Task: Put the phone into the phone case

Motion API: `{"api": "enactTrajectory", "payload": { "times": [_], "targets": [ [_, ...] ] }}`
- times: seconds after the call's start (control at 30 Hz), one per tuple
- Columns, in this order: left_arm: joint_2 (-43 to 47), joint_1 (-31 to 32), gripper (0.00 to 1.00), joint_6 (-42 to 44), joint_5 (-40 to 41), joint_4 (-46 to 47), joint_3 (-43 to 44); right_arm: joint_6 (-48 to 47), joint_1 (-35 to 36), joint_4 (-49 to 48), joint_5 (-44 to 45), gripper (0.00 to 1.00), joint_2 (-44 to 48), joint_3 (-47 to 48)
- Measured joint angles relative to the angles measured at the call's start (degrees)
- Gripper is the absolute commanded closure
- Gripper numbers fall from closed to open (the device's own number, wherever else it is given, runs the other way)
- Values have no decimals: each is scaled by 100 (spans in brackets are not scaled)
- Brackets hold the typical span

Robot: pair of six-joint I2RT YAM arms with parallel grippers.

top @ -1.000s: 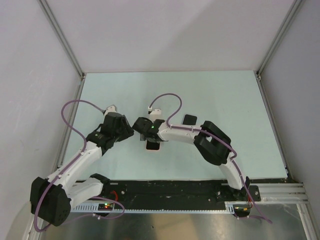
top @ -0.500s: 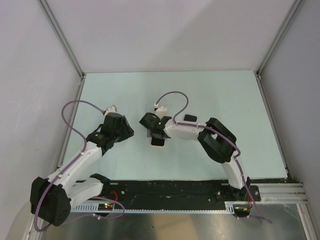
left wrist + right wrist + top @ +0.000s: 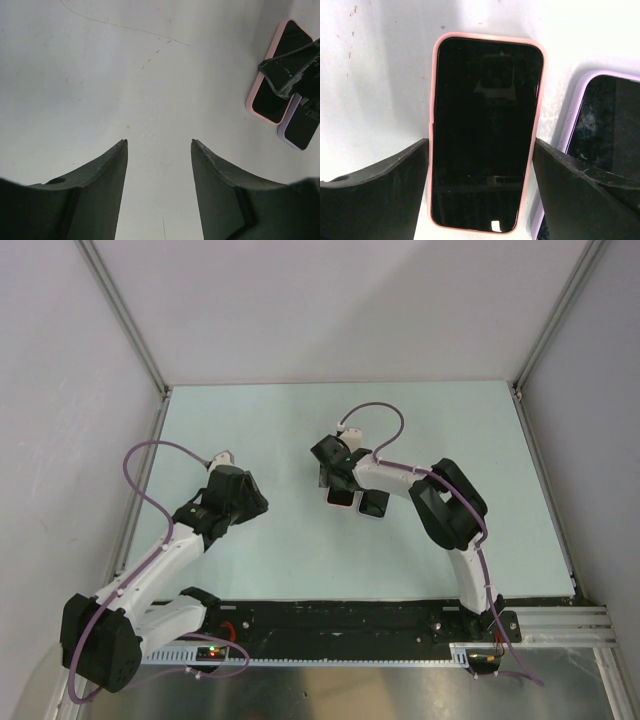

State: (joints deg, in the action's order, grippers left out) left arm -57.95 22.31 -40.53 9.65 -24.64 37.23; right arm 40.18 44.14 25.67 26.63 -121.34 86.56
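The phone (image 3: 485, 125), a glossy black slab, sits inside the salmon-pink phone case (image 3: 434, 100), whose rim shows all round it. My right gripper (image 3: 481, 141) is opening around the case, one finger loosely beside each long side, just above the table. From the top view the cased phone (image 3: 340, 497) lies under the right gripper (image 3: 338, 488) at mid-table. The left wrist view shows the pink case (image 3: 256, 95) far to the right. My left gripper (image 3: 159, 142) is open over bare table with nothing between its fingers, left of the phone (image 3: 252, 506).
A second black phone in a lilac case (image 3: 572, 125) lies close beside the pink one on its right (image 3: 375, 504). Grey walls and metal rails (image 3: 135, 340) enclose the pale green table (image 3: 450, 430). Purple cables loop over both arms.
My right gripper has moved the cased phone rightward and farther from the bases, up against the lilac phone. The left arm has stayed put.
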Motion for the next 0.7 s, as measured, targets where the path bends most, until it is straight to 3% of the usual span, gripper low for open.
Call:
{"api": "enactTrajectory", "payload": {
  "times": [0.1, 0.3, 0.47, 0.7],
  "targets": [
    [0, 0, 35, 0, -4, 2, 0, -61, 2, -31, -24, 2, 15, -17],
    [63, 0, 3, 55, -101, 0, 0, -122, 4, 142, -258, 1, 286, -179],
    [243, 9, 0, 208, -219, 0, 15, -170, 4, 245, -428, 1, 1060, -420],
    [1032, 59, 0, 444, -232, 2, 116, -378, 81, -52, -610, 0, 3239, -1325]
  ]
}}
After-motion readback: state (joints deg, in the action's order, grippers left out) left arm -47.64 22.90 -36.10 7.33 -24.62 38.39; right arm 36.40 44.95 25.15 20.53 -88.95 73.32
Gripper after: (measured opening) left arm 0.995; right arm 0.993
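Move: The phone in the pink case sits between my right fingers, flat on the table, its middle about 2 cm ahead of my right hand and some 1 cm below. The phone in the purple case lies close beside it, roughly 8 cm to the right and 1 cm back from that hand. From my left hand, the pink-cased phone is about 12 cm ahead, 21 cm to the right and 9 cm below. I open my right fingers wide to let go of the pink-cased phone, then lift that hand straight off it, slowly at first and then fast, some 16 cm up while easing about 5 cm back; the wrist rolls left side up and tips its nose up. My left hand spreads its half-open fingers fully and rises about 5 cm, tilting up a little. ##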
